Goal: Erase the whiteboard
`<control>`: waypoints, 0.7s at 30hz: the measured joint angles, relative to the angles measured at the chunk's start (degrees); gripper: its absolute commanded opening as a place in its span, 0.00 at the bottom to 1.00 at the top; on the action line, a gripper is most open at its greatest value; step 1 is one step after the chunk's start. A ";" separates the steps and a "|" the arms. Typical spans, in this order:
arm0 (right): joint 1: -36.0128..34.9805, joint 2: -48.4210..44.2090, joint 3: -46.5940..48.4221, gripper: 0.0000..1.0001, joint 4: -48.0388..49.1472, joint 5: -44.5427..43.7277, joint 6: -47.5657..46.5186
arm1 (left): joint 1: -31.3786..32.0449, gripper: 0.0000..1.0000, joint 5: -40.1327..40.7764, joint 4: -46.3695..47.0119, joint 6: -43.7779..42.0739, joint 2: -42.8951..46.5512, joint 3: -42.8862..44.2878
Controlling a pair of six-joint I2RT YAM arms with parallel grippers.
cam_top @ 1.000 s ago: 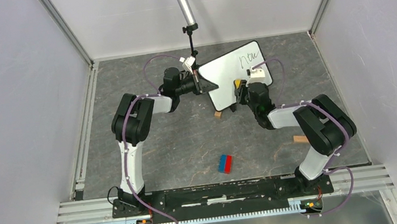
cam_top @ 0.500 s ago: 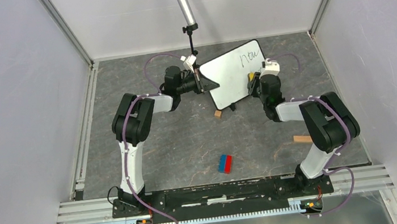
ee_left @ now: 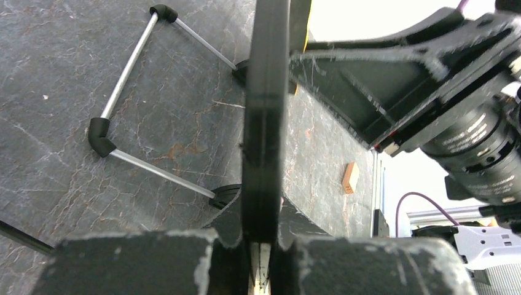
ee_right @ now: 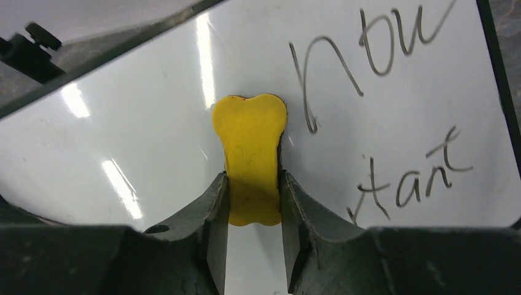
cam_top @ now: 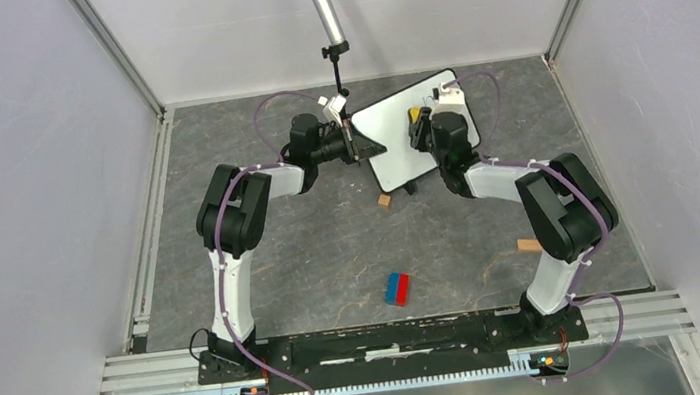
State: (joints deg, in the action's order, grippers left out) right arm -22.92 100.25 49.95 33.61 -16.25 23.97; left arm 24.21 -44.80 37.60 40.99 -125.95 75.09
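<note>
The whiteboard (cam_top: 387, 140) stands tilted at the back of the table. My left gripper (cam_top: 357, 146) is shut on its left edge, and in the left wrist view that edge is a black bar (ee_left: 265, 123) running up from between the jaws of the left gripper (ee_left: 265, 249). My right gripper (ee_right: 252, 190) is shut on a yellow bone-shaped eraser (ee_right: 250, 147) pressed flat on the white face. Black handwriting (ee_right: 332, 61) lies just right of the eraser, with a second word (ee_right: 418, 178) below it. From above, the eraser (cam_top: 414, 117) and right wrist hide the writing.
A small wooden block (cam_top: 384, 200) lies below the board, another (cam_top: 529, 245) by the right arm, and a blue and red block (cam_top: 397, 288) nearer the bases. The board's wire stand (ee_left: 132, 110) rests on the table behind it. A camera pole (cam_top: 325, 9) hangs above.
My right gripper with the eraser has swept from the board's lower middle out to the right, then up and back left. It now covers the writing from above. The left gripper has kept its grip.
</note>
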 measured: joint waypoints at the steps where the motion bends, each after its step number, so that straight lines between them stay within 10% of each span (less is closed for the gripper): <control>1: 0.31 0.39 1.38 0.23 -0.57 0.61 0.02 | 0.00 0.02 0.11 -0.17 0.00 0.11 0.04; 5: 2.34 1.25 4.09 0.25 -1.11 3.23 -0.59 | 0.02 0.02 0.00 -0.24 0.07 0.11 0.07; 13: 5.42 1.25 2.62 0.74 -0.66 9.40 -2.95 | 0.02 0.02 -0.24 -1.11 0.07 0.37 0.31; 21: 6.32 0.52 5.18 0.76 -6.12 10.32 -7.91 | 0.04 0.02 -0.22 -1.29 0.07 0.55 0.31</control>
State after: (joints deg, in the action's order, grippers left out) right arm -16.60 100.77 55.13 27.49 -5.93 16.05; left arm 24.25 -45.01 36.32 41.06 -125.40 75.40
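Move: The right hand already holds the yellow eraser by its near end against the whiteboard, the eraser's middle about 2 cm ahead of it and 1 cm above. From this hand the remaining "now" lies roughly 6 cm ahead, 6 cm right and 4 cm above; the leftover "tant" is some 8 cm right, 1 cm ahead and 1 cm below. The left hand, at the board's left edge, has the eraser about 5 cm ahead, 7 cm to its right and 2 cm above. The right hand first carries the eraser on up the board, about 2 cm forward and 1.5 cm up, then sinks back a little and shifts some 2.5 cm to the right, towards the "tant" side, turning slightly counter-clockwise as its fingers spread wide and let go of the eraser. The left hand stays put, fingers nearly shut, and keeps its pinch on the board's left edge, steadying it. ##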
